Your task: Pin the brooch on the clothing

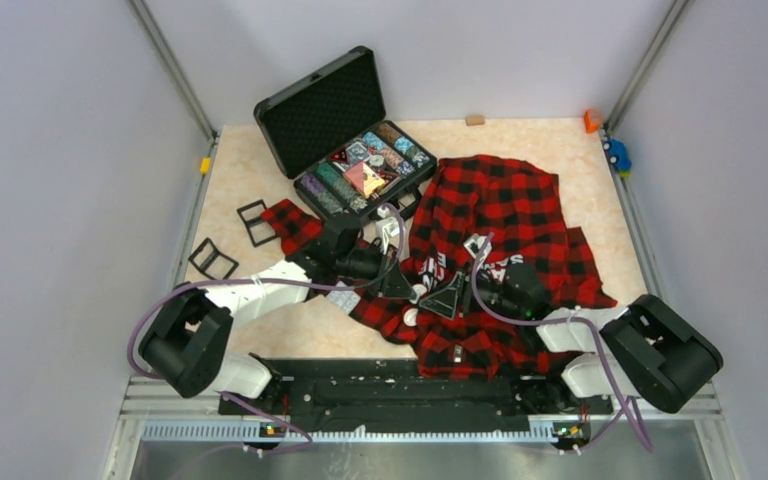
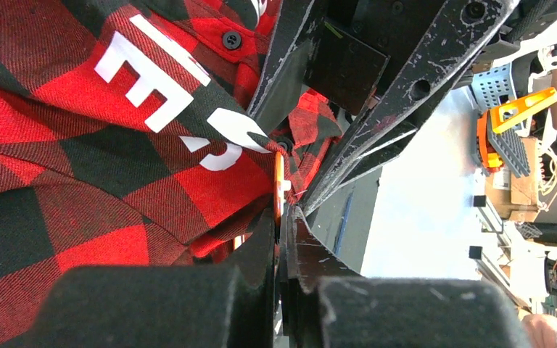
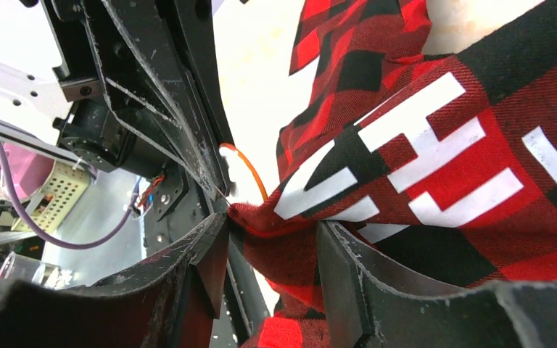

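Note:
The clothing [image 1: 510,210], a red-and-black checked shirt with white block letters, lies crumpled at the table's centre right. In the left wrist view my left gripper [image 2: 283,214] is shut on the brooch [image 2: 278,181], a thin orange-and-white piece seen edge-on, pressed against the clothing [image 2: 116,145] beside a white letter. My right gripper [image 3: 274,225] is closing on a raised fold of the clothing [image 3: 442,167]; cloth fills the gap between its jaws. The brooch [image 3: 250,165] shows there as an orange arc just past the fold. From above, the left gripper [image 1: 403,287] and right gripper [image 1: 447,297] meet tip to tip.
An open black case [image 1: 325,110] with several compartments of small pieces stands behind the shirt's left sleeve. Two black frames [image 1: 255,222] [image 1: 212,259] lie at the left. A small wooden block [image 1: 475,120], an orange item [image 1: 592,121] and a blue toy [image 1: 617,155] sit along the far edge and right edge.

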### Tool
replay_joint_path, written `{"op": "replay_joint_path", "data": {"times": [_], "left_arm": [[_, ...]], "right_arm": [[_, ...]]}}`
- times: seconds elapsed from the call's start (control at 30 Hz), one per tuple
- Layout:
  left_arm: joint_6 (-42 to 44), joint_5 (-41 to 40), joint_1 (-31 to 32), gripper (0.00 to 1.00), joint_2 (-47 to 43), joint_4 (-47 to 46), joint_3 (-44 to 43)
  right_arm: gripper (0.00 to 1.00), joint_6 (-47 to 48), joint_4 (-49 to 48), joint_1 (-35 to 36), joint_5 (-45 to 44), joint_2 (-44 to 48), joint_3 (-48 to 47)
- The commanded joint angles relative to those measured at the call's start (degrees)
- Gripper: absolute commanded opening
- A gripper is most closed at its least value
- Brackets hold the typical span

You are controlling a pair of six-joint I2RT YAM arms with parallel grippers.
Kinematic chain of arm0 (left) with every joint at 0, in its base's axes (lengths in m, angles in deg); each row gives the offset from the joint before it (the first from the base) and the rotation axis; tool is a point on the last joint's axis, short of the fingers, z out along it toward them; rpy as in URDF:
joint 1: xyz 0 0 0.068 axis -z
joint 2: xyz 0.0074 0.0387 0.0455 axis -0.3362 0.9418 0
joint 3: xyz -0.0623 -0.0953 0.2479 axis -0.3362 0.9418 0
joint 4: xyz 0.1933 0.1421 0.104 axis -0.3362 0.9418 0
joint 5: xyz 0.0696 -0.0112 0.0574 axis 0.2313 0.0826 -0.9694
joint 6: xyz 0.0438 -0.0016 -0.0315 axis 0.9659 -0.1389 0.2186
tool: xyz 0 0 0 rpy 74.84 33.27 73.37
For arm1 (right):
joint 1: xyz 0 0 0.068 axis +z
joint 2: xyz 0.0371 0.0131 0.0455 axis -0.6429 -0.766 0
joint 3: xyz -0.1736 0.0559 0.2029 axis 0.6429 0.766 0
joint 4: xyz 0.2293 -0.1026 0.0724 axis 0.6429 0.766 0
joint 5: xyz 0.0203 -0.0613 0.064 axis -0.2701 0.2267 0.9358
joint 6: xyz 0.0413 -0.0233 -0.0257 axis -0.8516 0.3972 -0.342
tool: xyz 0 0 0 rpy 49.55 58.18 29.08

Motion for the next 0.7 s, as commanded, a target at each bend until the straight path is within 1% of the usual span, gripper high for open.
{"op": "replay_joint_path", "data": {"times": [0.0, 0.07, 0.2, 0.27, 0.4, 0.67], "left_arm": [[1.49, 4.13, -0.10, 0.00, 0.32, -3.23, 0.33], [1.75, 4.68, -0.10, 0.00, 0.43, -3.29, 0.22], [2.01, 5.78, -0.07, 0.00, 0.68, -3.54, 0.36], [2.33, 6.48, -0.05, 0.00, 0.74, -3.68, 0.41], [3.10, 7.92, -0.05, 0.00, 0.82, -4.02, 0.60], [4.02, 9.57, 0.24, 0.00, 0.51, -5.05, 1.35]], "right_arm": [[0.48, -1.16, -7.62, -0.41, 1.54, -2.11, -2.54], [0.46, -1.80, -9.33, -0.39, 1.91, -2.93, -2.40], [0.36, -2.15, -10.28, -0.44, 2.19, -4.18, -2.59], [0.32, -2.23, -10.66, -0.46, 2.48, -4.72, -2.63], [0.27, -2.99, -11.55, -0.45, 3.52, -5.85, -3.19], [0.21, -5.15, -12.33, -0.56, 4.81, -7.97, -4.81]]}}
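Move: The fold of clothing to be pinned already sits between the open right fingertips, about 1 cm to the left of that hand's point and level with it. The brooch, in the left fingers, is roughly 3 cm to the right hand's left and 1 cm farther out. A white disc on the cloth lies some 3 cm left, 4 cm back and 8 cm below the right hand. From the left hand, the fold is about 4 cm to its right and 2 cm below. The clothing fold beside the brooch is squeezed between the right fingertips, which close from about half open to nearly a fifth open while that hand eases some 1 cm left towards the brooch and half a centimetre back. The left hand keeps its shut grip on the brooch with its rim against the fold, almost still, turning only about 5 degrees clockwise. ##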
